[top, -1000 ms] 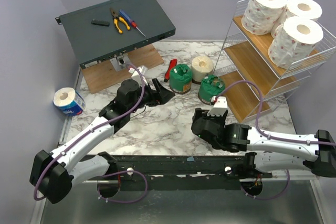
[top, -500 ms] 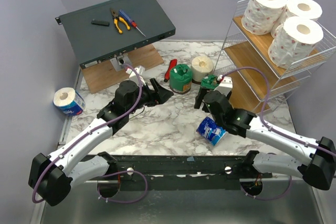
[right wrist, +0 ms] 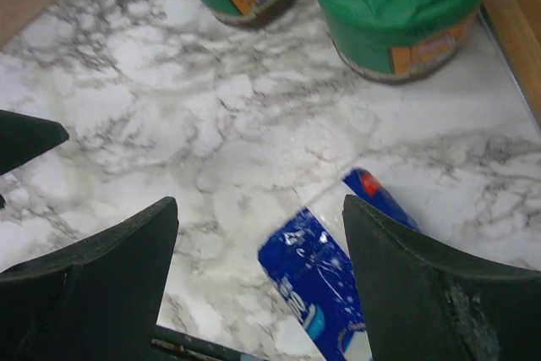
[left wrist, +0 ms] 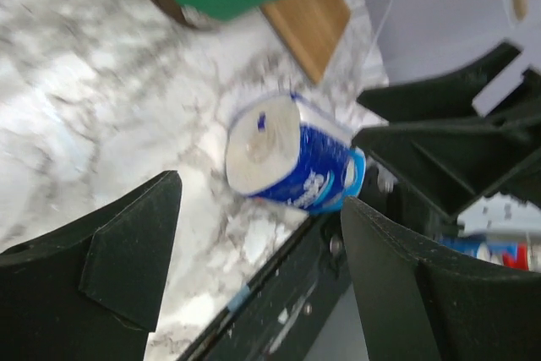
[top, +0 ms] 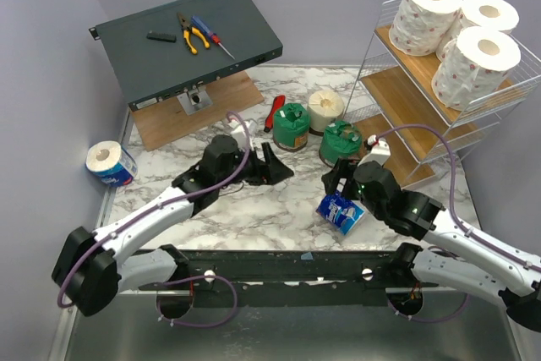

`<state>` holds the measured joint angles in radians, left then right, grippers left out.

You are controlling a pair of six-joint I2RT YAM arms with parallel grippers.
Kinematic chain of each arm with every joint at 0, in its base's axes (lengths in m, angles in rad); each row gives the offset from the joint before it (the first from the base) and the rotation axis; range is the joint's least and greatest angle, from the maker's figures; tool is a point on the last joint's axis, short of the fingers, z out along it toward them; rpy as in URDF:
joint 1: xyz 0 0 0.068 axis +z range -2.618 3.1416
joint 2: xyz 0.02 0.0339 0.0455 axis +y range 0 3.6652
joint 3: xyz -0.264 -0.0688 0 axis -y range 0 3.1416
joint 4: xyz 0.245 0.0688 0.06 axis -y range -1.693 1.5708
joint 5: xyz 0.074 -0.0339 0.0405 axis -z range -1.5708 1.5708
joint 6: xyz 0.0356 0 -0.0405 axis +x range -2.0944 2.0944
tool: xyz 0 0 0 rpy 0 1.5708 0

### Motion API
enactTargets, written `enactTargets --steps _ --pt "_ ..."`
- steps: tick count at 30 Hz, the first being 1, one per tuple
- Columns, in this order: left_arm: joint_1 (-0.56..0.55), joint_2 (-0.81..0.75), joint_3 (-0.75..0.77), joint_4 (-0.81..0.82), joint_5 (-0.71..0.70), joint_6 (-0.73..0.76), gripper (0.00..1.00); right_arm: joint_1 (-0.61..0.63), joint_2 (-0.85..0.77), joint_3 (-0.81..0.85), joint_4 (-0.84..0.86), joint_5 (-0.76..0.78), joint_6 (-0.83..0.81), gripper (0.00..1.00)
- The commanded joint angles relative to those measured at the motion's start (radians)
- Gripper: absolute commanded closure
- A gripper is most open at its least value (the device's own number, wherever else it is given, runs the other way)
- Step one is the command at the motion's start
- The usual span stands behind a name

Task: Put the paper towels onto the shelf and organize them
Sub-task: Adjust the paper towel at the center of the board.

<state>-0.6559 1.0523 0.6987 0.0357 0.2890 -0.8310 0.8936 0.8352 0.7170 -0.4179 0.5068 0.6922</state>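
A blue-wrapped paper towel roll (top: pixel 341 211) lies on its side near the table's front edge, also seen as blue roll (left wrist: pixel 287 154) and blue roll (right wrist: pixel 330 285). My right gripper (top: pixel 338 182) hovers open just above and behind it, right gripper (right wrist: pixel 262 209) empty. My left gripper (top: pixel 281 166) stands open to its left, left gripper (left wrist: pixel 260 196) facing the roll's end from a distance. Two green rolls (top: pixel 292 124) (top: pixel 340 143) and a cream roll (top: pixel 325 109) stand mid-table. A second blue roll (top: pixel 110 162) lies far left. Three white rolls (top: pixel 473 61) fill the shelf's (top: pixel 406 90) top tier.
A dark grey metal box (top: pixel 245 31) with pliers and screwdrivers sits tilted at the back left on a wooden board (top: pixel 161 124). A red-handled tool (top: pixel 275 112) lies beside the green roll. The shelf's lower wooden tiers (top: pixel 385 158) stand right of the rolls.
My right arm swung up toward the shelf, uncovering the blue roll on the table, then drew back over it. The left gripper moved right toward the table's middle.
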Motion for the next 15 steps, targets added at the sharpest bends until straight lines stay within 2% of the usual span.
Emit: enactTargets --steps 1,5,9,15 --pt "-0.115 0.168 0.008 0.07 0.161 0.053 0.23 0.001 -0.018 -0.076 -0.144 -0.057 0.13 0.18" --pt "-0.192 0.291 0.072 0.08 0.146 0.058 0.25 0.002 0.011 -0.086 -0.188 -0.042 0.175 0.2" --pt "-0.195 0.344 0.078 0.117 0.141 0.045 0.25 0.003 -0.012 -0.089 -0.223 -0.01 0.213 0.2" --pt "-0.2 0.412 0.084 0.233 0.212 0.064 0.23 0.002 -0.035 -0.082 -0.269 0.02 0.29 0.2"
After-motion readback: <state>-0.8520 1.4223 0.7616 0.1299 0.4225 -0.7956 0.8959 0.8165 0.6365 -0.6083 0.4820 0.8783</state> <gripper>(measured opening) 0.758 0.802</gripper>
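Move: The blue-wrapped paper towel lies on its side about 16 cm to the left hand's right, 6 cm back and roughly 14 cm below. The right hand is almost over it: the roll is some 3 cm back, 1 cm right and 12 cm below. From the right hand, the near green roll stands about 13 cm ahead, dead in line, and the far green roll about 17 cm ahead and 13 cm left. Drop both open grippers towards the lying blue paper towel from two sides. Bring the left one down and right about 8 cm each, with some 5 cm back, swinging it nearly 20 degrees clockwise and tipping its fingers down to face the roll's end. Sink the right one about 6 cm over the roll, easing back and slightly right, fingers tilting further down; keep both open. ##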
